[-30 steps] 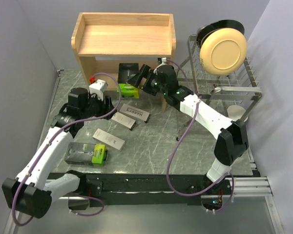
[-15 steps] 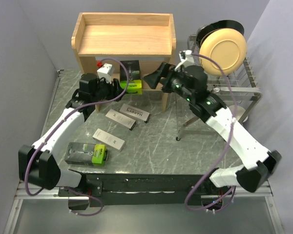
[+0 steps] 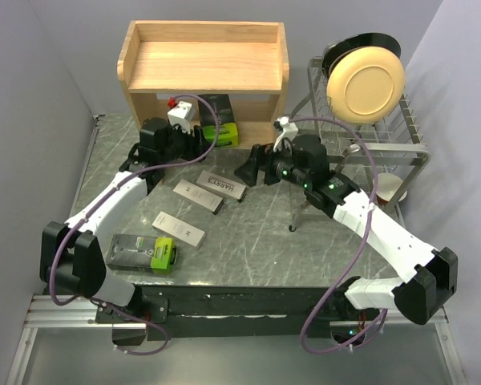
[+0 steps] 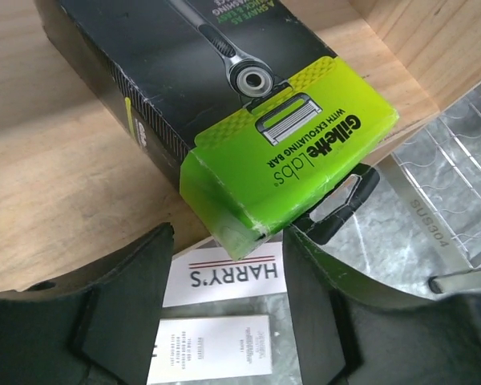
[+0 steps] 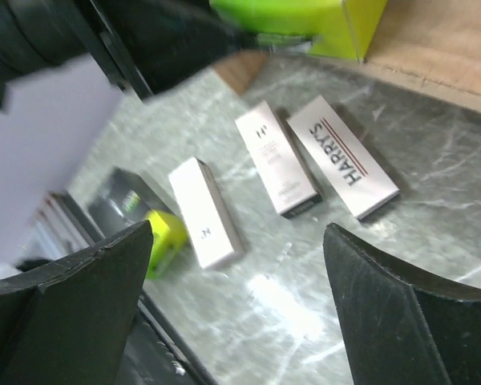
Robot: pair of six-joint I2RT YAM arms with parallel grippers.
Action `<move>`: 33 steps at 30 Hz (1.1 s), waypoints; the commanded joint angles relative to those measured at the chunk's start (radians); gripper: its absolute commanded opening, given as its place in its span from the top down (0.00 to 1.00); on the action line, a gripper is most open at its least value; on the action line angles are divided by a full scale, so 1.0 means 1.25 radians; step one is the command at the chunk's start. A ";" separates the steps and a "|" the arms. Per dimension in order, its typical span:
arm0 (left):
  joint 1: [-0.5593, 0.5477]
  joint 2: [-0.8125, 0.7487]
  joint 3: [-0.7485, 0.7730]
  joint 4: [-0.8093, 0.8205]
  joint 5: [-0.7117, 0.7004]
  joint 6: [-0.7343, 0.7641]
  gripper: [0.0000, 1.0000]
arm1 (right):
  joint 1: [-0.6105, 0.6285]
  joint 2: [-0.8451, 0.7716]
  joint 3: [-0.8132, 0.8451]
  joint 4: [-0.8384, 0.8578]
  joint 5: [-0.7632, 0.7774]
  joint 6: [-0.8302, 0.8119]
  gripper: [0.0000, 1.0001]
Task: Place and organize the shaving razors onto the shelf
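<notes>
The wooden shelf (image 3: 204, 68) stands at the back. A black-and-green razor pack (image 3: 222, 130) (image 4: 224, 88) lies on its lower board (image 4: 64, 184), green end overhanging the front edge. My left gripper (image 3: 202, 138) (image 4: 228, 234) is open, the pack's green corner poking between its fingertips without touching them. Three white razor boxes (image 3: 222, 186) (image 3: 198, 195) (image 3: 179, 228) lie on the table, and a second black-and-green pack (image 3: 143, 253) lies near the front left. My right gripper (image 3: 247, 168) (image 5: 239, 233) hangs wide open and empty above the table, right of the white boxes (image 5: 342, 156).
A wire dish rack (image 3: 369, 136) holding a cream plate (image 3: 366, 80) stands at the right, close to the shelf's right side. Grey walls close in on the left and right. Purple cables loop off both arms.
The black-and-green pack has gone farther onto the lower board, my left gripper following it. My right arm drew back from the shelf to above the table.
</notes>
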 commanded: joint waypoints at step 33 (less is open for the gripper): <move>-0.085 0.242 0.074 0.429 -0.278 0.038 0.99 | 0.129 -0.303 -0.173 0.069 0.100 -0.438 0.07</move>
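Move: For the left hand, the black-and-green razor box on the lower shelf board lies with its middle about 9 cm ahead, 5 cm to the right and 2 cm lower, its near green corner just by the half-open fingers. Down on the table, some 22 cm below this hand, the Harry's box lies 8 cm back and 6 cm right, and the plain white carton 11 cm back, straight behind. From the right hand, the razor box is roughly 15 cm ahead and 9 cm left, slightly lower. The left hand comes off the green corner, going left and up nearly 5 cm as its fingers shut, then dips and reaches some 10 cm forward along the razor box's left side, wrist turning counter-clockwise and fingertips tilting up, and at last shifts about 3 cm right so the shut fingertips press against that side. Meanwhile the open, empty right hand draws back about 6 cm from the shelf, rising and easing right, its fingers tilting up some 30 degrees. ##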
